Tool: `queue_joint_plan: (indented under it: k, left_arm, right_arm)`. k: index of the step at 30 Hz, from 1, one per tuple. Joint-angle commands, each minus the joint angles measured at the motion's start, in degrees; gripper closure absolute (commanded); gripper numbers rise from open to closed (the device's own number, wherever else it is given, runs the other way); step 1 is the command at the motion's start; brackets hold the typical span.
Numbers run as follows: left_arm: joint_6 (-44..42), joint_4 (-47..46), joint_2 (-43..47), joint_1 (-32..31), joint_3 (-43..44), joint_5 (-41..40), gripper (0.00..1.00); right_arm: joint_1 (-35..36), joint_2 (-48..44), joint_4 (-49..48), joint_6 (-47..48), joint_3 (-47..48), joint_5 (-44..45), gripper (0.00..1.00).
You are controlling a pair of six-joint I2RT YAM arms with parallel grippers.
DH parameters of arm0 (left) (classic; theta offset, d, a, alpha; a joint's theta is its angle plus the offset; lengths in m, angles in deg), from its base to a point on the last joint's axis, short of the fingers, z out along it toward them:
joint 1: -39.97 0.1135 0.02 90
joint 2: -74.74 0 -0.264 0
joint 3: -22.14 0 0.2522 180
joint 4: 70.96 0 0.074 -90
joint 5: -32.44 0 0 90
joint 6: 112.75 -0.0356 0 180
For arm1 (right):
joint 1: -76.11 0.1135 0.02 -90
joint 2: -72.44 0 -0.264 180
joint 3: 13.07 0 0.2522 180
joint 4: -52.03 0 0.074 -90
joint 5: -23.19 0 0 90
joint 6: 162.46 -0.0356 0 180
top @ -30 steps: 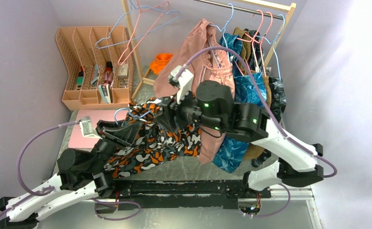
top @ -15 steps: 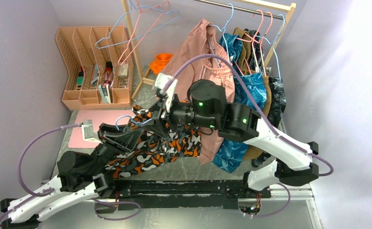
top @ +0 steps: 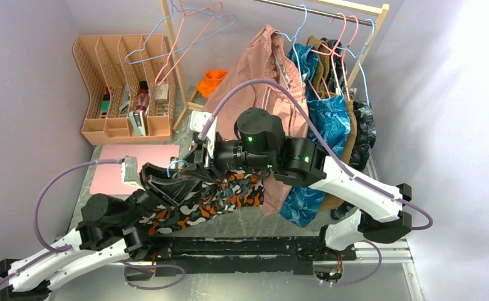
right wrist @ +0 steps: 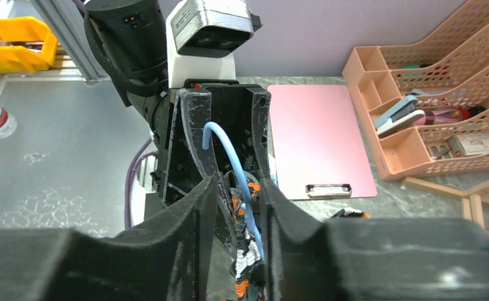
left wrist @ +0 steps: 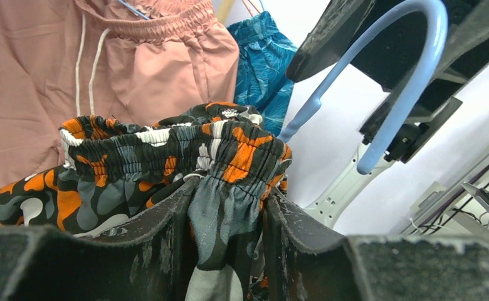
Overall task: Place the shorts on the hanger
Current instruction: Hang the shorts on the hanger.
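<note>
The shorts (top: 220, 199), in an orange, black, white and grey blotch print, hang bunched between the two arms above the table. My left gripper (left wrist: 229, 188) is shut on their elastic waistband (left wrist: 167, 150). The light-blue hanger (left wrist: 405, 75) curves up just beyond it, its hook (top: 176, 166) barely showing in the top view. My right gripper (right wrist: 237, 188) reaches in from the right and straddles the hanger's wire (right wrist: 226, 150) and the waistband (right wrist: 245, 263). Its jaws are open. The wire lies against the right finger, and bare table shows on the left.
A clothes rack at the back holds a dusty-pink garment (top: 261, 75), a blue leaf-print one (top: 323, 119) and spare hangers (top: 185, 31). A pink desk organiser (top: 123, 88) stands back left with a pink clipboard (top: 132, 166) in front of it.
My right arm has swung left and down, bringing its gripper up against the left gripper at the waistband. The left gripper has sunk a little, still holding the shorts.
</note>
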Motion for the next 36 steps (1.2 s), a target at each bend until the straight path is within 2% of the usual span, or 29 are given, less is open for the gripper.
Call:
queue_joint_plan:
  k: [1,3,5,7,10,11,22,29,34,36]
  left_arm:
    - [0.0,-1.1,0.0,0.1,2.9,3.9,0.93]
    - [-0.1,-0.6,-0.2,0.0,3.2,4.0,0.93]
    - [-0.1,0.2,-0.4,0.1,3.7,3.8,0.93]
    - [-0.3,2.6,-0.4,0.1,4.9,2.7,0.89]
    - [-1.1,7.9,0.1,0.1,7.3,1.0,0.73]
    - [-1.3,9.5,0.6,0.0,8.0,0.5,0.71]
    - [-2.2,20.8,5.9,0.1,11.5,-5.3,0.66]
    - [-2.2,23.8,6.9,0.1,12.8,-6.3,0.67]
    - [-2.4,24.7,7.3,0.1,13.5,-6.1,0.85]
    - [-2.4,24.6,7.3,0.1,13.6,-5.7,0.88]
  right_arm:
    - [0.0,0.5,-1.2,0.6,0.8,-1.9,0.72]
    - [0.1,0.3,-1.8,0.3,0.4,-1.5,0.84]
    - [0.0,0.2,-2.0,0.2,0.3,-0.3,1.0]
    - [0.0,-0.5,-2.2,-0.1,0.0,2.0,1.0]
    - [0.0,-2.9,-2.9,-0.4,-1.9,5.8,1.0]
    - [0.0,-3.9,-3.4,-0.5,-2.9,7.1,1.0]
    - [0.0,-10.1,-7.3,-2.5,-9.6,16.0,1.0]
    - [-0.1,-12.4,-10.3,-3.8,-13.2,22.5,1.0]
    - [-0.1,-12.9,-11.2,-4.2,-14.3,23.2,1.0]
    - [-0.1,-12.7,-11.2,-4.4,-14.2,22.9,1.0]
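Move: The hanger's neck stands right between the right hand's half-open fingers, its hook curling up about 4 cm above and some 2 cm left. The waistband the left hand already grips sits roughly 4 cm left of the right hand, 1 cm back and 5 cm lower. The pink shorts hang about 20 cm ahead of the right hand, 15 cm right and 15 below. From the left hand, the neck is some 4 cm right, 1 cm ahead and 5 cm up. Right fingers shut on the hanger, lowering it 3 cm; left hand, gripping the waistband, pulls 5 cm left. ##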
